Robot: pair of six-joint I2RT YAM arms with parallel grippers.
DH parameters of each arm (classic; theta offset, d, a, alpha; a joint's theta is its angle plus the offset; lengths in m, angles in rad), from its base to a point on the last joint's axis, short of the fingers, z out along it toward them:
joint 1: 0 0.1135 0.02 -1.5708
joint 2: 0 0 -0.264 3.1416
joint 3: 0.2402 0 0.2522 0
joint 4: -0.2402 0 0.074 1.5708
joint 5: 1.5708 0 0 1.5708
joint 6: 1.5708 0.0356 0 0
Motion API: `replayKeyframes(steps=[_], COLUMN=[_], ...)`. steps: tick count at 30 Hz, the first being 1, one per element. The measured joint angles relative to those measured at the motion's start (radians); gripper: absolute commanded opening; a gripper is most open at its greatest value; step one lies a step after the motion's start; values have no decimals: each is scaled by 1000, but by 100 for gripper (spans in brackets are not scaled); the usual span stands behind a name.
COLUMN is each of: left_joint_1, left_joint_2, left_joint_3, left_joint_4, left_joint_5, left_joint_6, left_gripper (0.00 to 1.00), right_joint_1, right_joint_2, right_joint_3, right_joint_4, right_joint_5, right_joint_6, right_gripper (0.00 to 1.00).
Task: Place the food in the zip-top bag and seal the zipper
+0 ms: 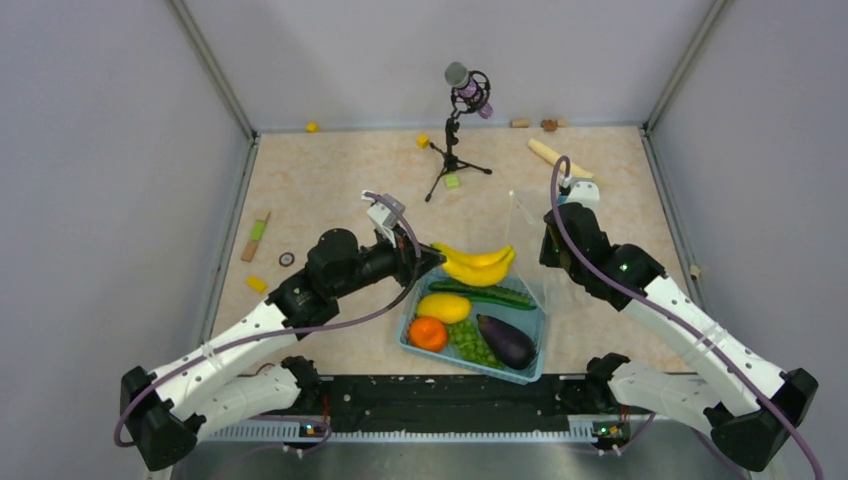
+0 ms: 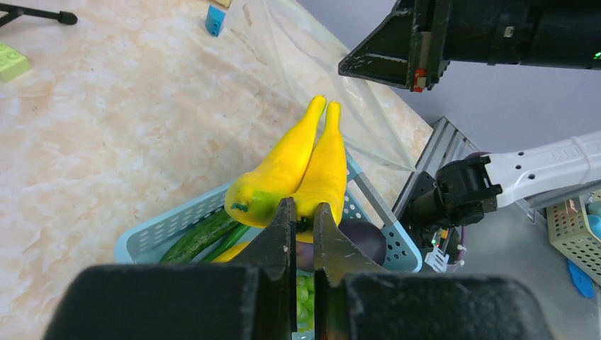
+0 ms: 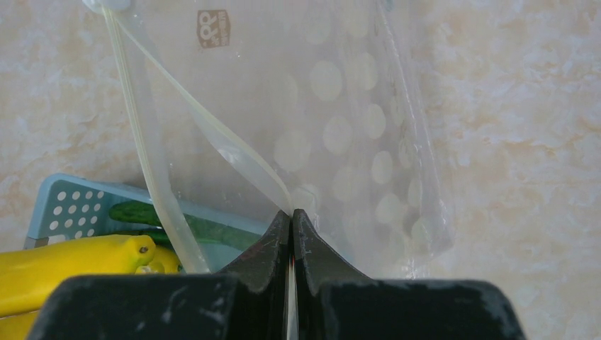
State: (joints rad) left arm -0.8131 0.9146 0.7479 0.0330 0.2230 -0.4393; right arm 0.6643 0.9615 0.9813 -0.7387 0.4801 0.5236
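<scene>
My left gripper (image 1: 428,258) (image 2: 303,216) is shut on the stem end of the yellow banana (image 1: 478,265) (image 2: 298,163), holding it high above the far rim of the light blue basket (image 1: 408,322). In the basket lie the yellow oval fruit (image 1: 443,307), orange (image 1: 428,333), green grapes (image 1: 472,342), eggplant (image 1: 505,340) and cucumber (image 1: 497,296). My right gripper (image 1: 553,250) (image 3: 292,212) is shut on the mouth edge of the clear dotted zip-top bag (image 1: 530,225) (image 3: 340,127). The bag's mouth gapes, and its whitish zipper (image 3: 157,180) hangs in two separate strips.
A microphone on a tripod (image 1: 455,150) stands at the back centre. A beige wooden cylinder (image 1: 558,158) lies at the back right. Small blocks (image 1: 451,181) are scattered over the far and left table. Grey walls close in the left, right and back.
</scene>
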Motion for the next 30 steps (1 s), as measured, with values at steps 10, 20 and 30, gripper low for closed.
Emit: replayKeyframes(steps=[10, 20, 30], left_joint_1=[0, 0, 0], left_joint_2=[81, 269, 380], left_joint_3=[116, 284, 322], left_joint_4=[-5, -115, -115], left_joint_5=[42, 24, 76], left_joint_6=[44, 114, 153], left_gripper=[0, 0, 0], right_joint_1=[0, 0, 0], right_joint_2=[8, 7, -4], right_joint_3=[0, -11, -41], right_joint_4=[14, 45, 116], right_joint_5=[-11, -27, -150], right_joint_6=[-8, -16, -49], right_gripper=[0, 0, 0])
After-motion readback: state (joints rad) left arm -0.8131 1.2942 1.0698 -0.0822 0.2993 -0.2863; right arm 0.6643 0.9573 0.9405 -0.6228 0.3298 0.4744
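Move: The left hand holds the bananas by their stem ends; the bag's open mouth lies about 16 cm to its right, 4 cm ahead and 9 cm lower. The blue basket's middle is 5 cm back, 7 cm right and some 18 cm below that hand, with the cucumber 1 cm ahead and 10 cm right. The right hand pinches the mouth's edge, the mouth's middle about 3 cm left, level fore-and-aft and 3 cm below. Left arcs the held bananas 7 cm right and forward into the bag mouth; right draws it 3 cm left. ##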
